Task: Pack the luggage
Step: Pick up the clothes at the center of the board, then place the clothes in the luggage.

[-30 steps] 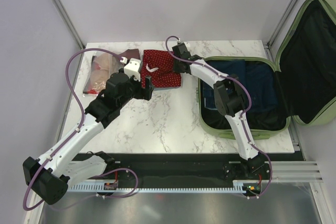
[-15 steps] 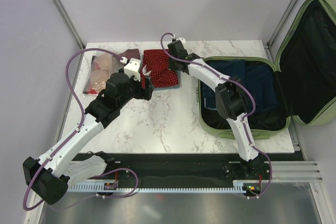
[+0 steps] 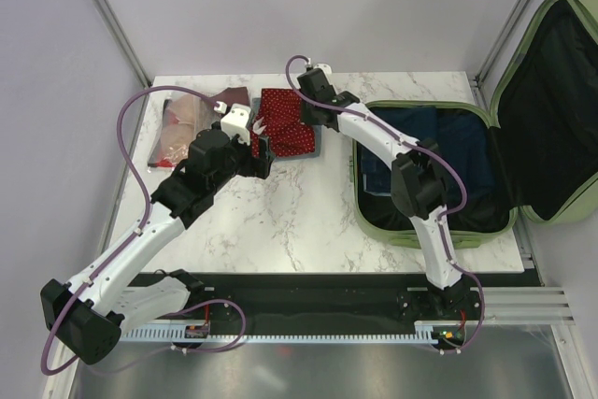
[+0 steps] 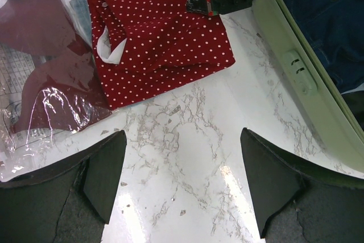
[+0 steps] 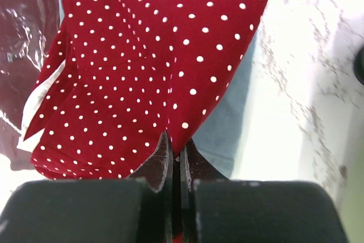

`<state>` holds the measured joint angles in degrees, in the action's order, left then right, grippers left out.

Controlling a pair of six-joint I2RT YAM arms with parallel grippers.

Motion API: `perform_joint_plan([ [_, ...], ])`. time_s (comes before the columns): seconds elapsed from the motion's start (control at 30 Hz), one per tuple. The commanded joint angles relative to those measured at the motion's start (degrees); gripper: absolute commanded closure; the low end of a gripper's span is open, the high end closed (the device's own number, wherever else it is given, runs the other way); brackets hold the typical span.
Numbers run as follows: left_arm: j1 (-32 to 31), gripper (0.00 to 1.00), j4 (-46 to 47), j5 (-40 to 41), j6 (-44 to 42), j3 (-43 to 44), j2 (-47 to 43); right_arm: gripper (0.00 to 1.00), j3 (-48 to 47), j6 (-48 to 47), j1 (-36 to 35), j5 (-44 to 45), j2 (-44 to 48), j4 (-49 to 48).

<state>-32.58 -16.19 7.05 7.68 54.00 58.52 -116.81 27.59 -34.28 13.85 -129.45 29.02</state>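
The luggage (image 3: 416,238) lies open at the right of the table, sage-green, its lid (image 3: 551,91) propped up, and folded dark blue denim (image 3: 430,156) lies inside. A folded red polka-dot garment (image 3: 285,128) lies at the table's back middle. My right gripper (image 3: 316,119) is shut on that garment's right edge; in the right wrist view the fingers (image 5: 177,143) pinch the red cloth (image 5: 153,55). My left gripper (image 3: 262,151) hovers open just in front of the garment (image 4: 159,38), with bare marble between its fingers (image 4: 182,140).
A clear plastic bag holding a maroon item (image 3: 187,123) lies left of the red garment. A pale blue-grey piece (image 5: 227,135) shows under the garment's edge. The luggage's green rim (image 4: 296,78) runs close to the right of the garment. Walls enclose the table.
My right gripper has closed on the red garment's right edge and shifted slightly left with it. The left arm has not moved.
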Motion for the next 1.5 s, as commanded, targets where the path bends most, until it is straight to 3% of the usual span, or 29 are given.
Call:
perform_joint_plan([
  [0.0, -0.03, 0.12, 0.98, -0.90, 1.37, 0.58, -0.69, 1.00, 2.02, -1.05, -0.26, 1.71, 6.57, 1.48],
  [1.0, -0.12, 0.12, 0.98, -1.95, 1.99, 0.49, 0.10, 1.00, 20.12, -10.89, 1.32, 12.25, 27.66, 11.94],
  [1.23, -0.12, 0.12, 1.07, -1.78, 1.99, 0.49, 0.36, 1.00, 26.28, -11.95, 4.83, 14.45, 35.39, 12.21],
  [1.47, -0.12, 0.12, 1.07, -1.34, 1.99, 0.41, 0.45, 1.00, 32.16, -13.88, 12.74, 13.67, 40.23, 10.71],
])
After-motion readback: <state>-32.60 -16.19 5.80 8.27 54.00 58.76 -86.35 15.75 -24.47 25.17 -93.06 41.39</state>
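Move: The right hand already grips the right edge of the red polka-dot clothes, lifted some 8 cm above the board. From it, the open suitcase's middle lies about 31 cm right, 10 cm back and 7 cm lower. The light-blue trousers, under the red clothes, are 5 cm left, 3 cm farther out and 8 cm below; the bagged clothes are roughly 30 cm left and 2 cm ahead. From the idle left hand, the suitcase is about 40 cm right and 11 cm ahead. Keeping its shut fingers pinched on the edge of the red polka-dot clothes, the right hand pulls them up off the light-blue trousers and carries them right and back towards the suitcase, rising all the way. It travels some 20 cm right, 10 cm back and 7 cm up, first drawing back and right about equally, then swinging almost purely right and speeding up over the left part of the suitcase, while the wrist rolls about 20 degrees with its left side sinking and turns slightly clockwise. ##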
